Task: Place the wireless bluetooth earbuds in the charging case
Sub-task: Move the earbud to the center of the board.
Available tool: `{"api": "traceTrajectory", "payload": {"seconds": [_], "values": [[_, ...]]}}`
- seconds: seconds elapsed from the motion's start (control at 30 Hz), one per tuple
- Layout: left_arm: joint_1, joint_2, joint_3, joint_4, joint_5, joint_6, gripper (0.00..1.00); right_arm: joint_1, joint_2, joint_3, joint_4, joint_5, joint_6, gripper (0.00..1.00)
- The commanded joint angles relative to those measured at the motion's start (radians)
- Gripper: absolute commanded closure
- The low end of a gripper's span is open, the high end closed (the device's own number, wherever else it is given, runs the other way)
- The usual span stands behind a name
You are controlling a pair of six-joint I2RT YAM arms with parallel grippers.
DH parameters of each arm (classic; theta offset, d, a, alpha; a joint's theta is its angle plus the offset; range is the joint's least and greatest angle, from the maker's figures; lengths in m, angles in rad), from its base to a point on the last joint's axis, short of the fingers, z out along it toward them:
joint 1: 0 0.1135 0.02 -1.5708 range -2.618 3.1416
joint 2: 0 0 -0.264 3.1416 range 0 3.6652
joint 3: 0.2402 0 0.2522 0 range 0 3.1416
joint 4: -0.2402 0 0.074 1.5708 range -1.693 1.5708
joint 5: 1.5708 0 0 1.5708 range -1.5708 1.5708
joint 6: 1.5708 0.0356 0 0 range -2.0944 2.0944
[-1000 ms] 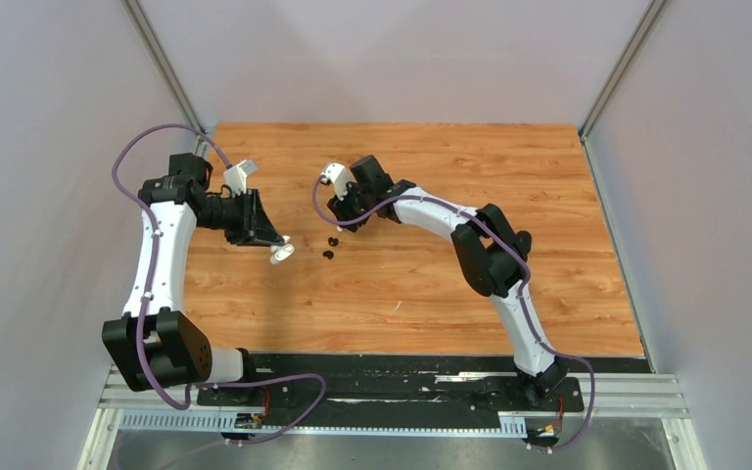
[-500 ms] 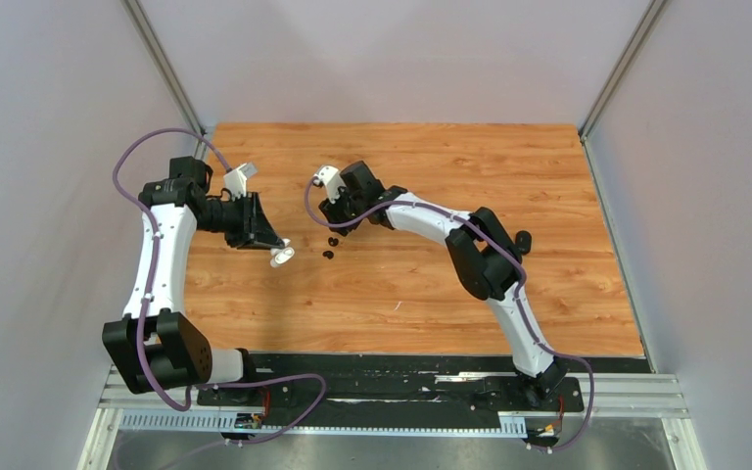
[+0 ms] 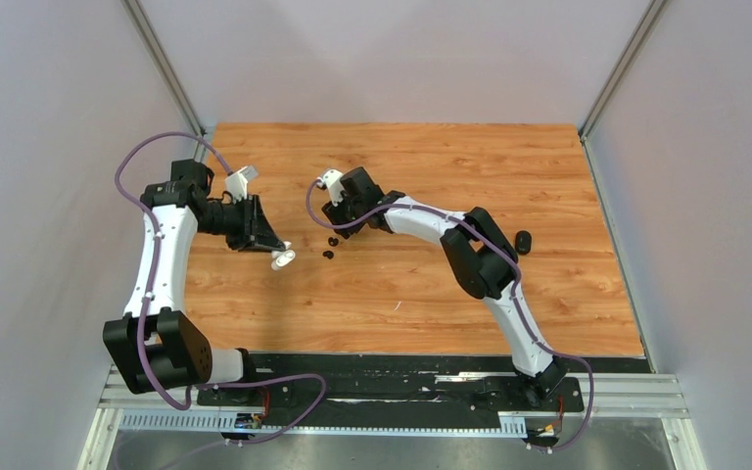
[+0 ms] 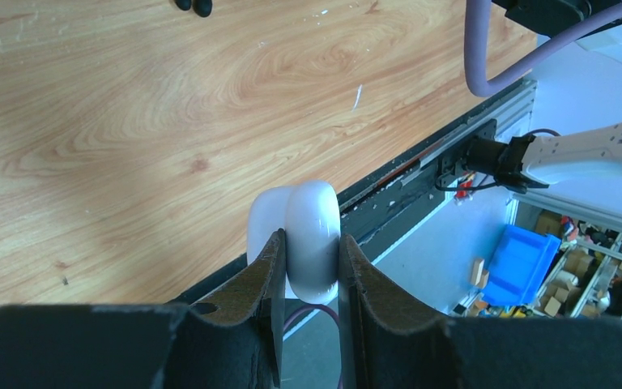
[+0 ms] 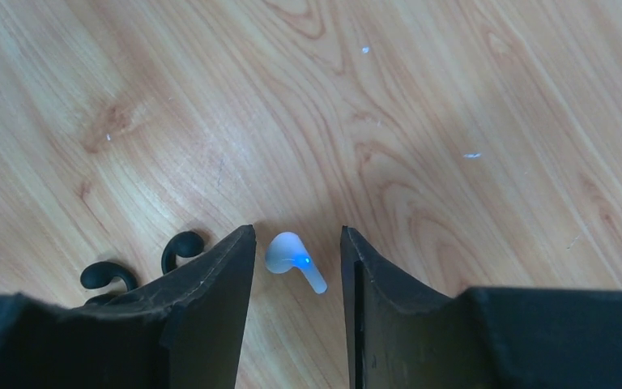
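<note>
The white charging case (image 4: 312, 207) is pinched between the pads of my left gripper (image 4: 312, 237), held above the table's near-left part; in the top view the case (image 3: 281, 258) pokes out past the fingers. One white earbud (image 5: 291, 258), with a blue light glowing on it, lies flat on the wood. My right gripper (image 5: 296, 235) hangs over it, open, a finger on either side and neither touching it. In the top view the right gripper (image 3: 337, 217) hides this earbud.
Two small black ear hooks (image 5: 182, 243) lie on the wood just left of my right gripper's left finger, also seen as ear hooks (image 3: 331, 247) from above. A small black oval piece (image 3: 523, 241) sits right of the right arm. Grey walls enclose the table on three sides.
My right arm has lowered slightly and its jaws have narrowed a little. The left arm, with the case in it, has stayed put.
</note>
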Motion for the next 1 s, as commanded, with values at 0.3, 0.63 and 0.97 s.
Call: {"api": "traceTrajectory", "payload": {"seconds": [0.3, 0.63, 0.97], "values": [[0.014, -0.034, -0.014, 0.022, 0.036, -0.019, 1.00, 0.021, -0.044, -0.093, 0.010, 0.022, 0.046, 0.62], [0.013, -0.033, -0.014, 0.026, 0.047, -0.022, 1.00, -0.001, -0.076, -0.171, -0.018, -0.065, 0.020, 0.81], [0.012, -0.013, -0.010, 0.036, 0.071, -0.028, 1.00, -0.071, -0.187, -0.212, -0.047, -0.404, 0.016, 1.00]]}}
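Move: The white earbud lies almost between the right hand's open fingertips, about 1 cm back and 1 cm below the hand point. The nearer black hook is about 4 cm back and 3 cm to the left of this hand, and the farther black hook about 8 cm back and 4 cm left, both on the board some 1 cm lower. From the left hand, the earbud is roughly 17 cm ahead, 13 cm to the right and 20 cm below. The right fingers pinch the earbud between their tips, closing after the hand has settled about half a centimetre lower and eased slightly back. With the earbud held, the hand speeds up back and to the right, low over the board, ending some 4 cm from its start and roughly abreast of the nearer black hook; the fingers tip slightly steeper. ##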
